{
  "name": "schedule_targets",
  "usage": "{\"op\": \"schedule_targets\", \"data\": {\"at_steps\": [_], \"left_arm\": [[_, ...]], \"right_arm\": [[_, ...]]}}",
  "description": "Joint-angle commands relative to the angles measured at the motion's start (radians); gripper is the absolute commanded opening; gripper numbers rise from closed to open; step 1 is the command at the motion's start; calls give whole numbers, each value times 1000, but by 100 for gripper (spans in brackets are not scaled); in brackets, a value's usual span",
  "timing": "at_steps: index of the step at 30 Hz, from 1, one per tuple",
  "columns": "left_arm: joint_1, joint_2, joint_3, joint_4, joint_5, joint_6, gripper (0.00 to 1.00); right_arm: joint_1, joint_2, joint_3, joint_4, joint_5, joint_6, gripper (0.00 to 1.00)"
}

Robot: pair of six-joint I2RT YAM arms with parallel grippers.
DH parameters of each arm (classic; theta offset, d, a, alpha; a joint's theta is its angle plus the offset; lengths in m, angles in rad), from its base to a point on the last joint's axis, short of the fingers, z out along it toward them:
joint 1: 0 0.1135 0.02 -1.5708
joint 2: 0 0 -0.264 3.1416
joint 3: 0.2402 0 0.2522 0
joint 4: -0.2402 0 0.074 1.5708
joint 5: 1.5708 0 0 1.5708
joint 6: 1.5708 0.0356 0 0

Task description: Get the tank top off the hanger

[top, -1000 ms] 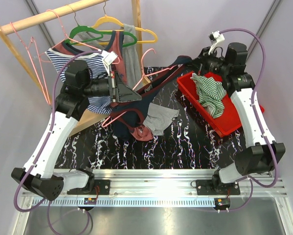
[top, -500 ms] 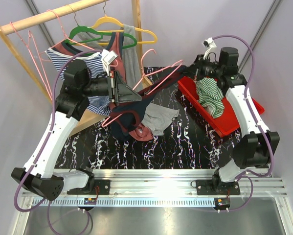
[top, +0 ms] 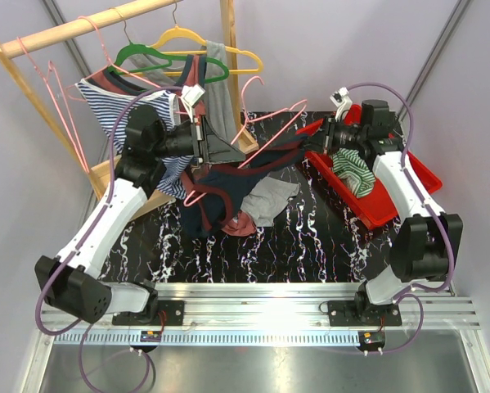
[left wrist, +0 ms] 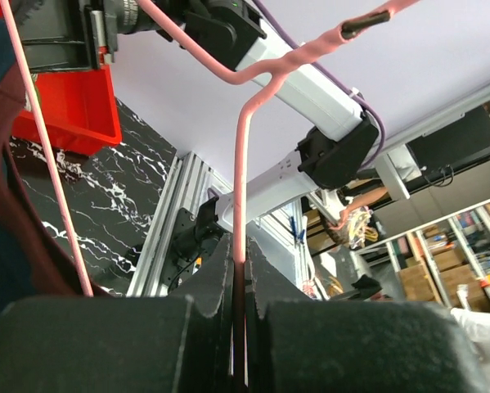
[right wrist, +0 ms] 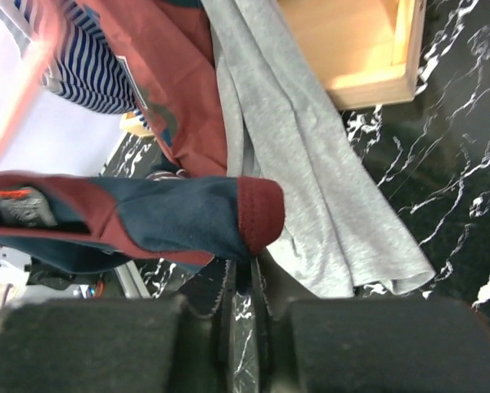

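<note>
The tank top [top: 220, 201], navy with maroon trim, droops from a pink wire hanger [top: 265, 123] over the middle of the table. My left gripper [top: 202, 151] is shut on the hanger's wire [left wrist: 241, 164], which runs straight between the fingertips [left wrist: 220, 270]. One strap stretches right from the hanger to my right gripper [top: 320, 146]. In the right wrist view the strap's maroon-edged end [right wrist: 257, 209] sits at the tips of that gripper [right wrist: 245, 274], pinched there with a thin gap lower down between the jaws.
A red bin [top: 392, 205] at the right holds a green striped garment [top: 355, 164]. A grey garment [top: 265, 196] lies under the tank top. The wooden rack [top: 73, 29] at the back left carries green and yellow hangers and more clothes.
My right gripper has come down and toward the table's middle with the strap, and its jaws have eased slightly. My left arm has shifted back and right with the hanger.
</note>
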Motion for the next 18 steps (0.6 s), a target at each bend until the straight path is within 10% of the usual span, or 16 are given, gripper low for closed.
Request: {"op": "schedule_targets", "data": {"at_steps": [1,11,18], "left_arm": [[3,30,-25,182,-15,-77,0],[0,97,25,-136,-41,171,0],[-21,133,74,-344,-49,325,0]], "right_arm": [[-9,-47,-26,45,-51,-29,17],[-9,-121,-18,-194,-102,-431,72],[-8,-196,12,-421,-272,-927,90]]}}
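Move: The left hand grips the pink hanger's shoulder wire; the navy tank top on this hanger is centred about 4 cm ahead, 4 cm right and 20 cm below, with the striped top roughly 22 cm left and 7 cm ahead. From the right hand, which pinches the tank top's pulled-out end, its middle is some 11 cm back, 21 cm left and 6 cm lower. The red bin is about 11 cm ahead, 18 cm right and 25 cm down, and the grey top's hem 3 cm back, 12 cm left. Downward by about 8 cm goes the left hand, edging forward as well and tipping its fingers down some 10 degrees, shut on the hanger wire throughout. The right fingers spread wide and let go of the navy tank top's stretched-out end; after a slight dip that hand draws back about 6 cm, rolling roughly 25 degrees about its fingers. ##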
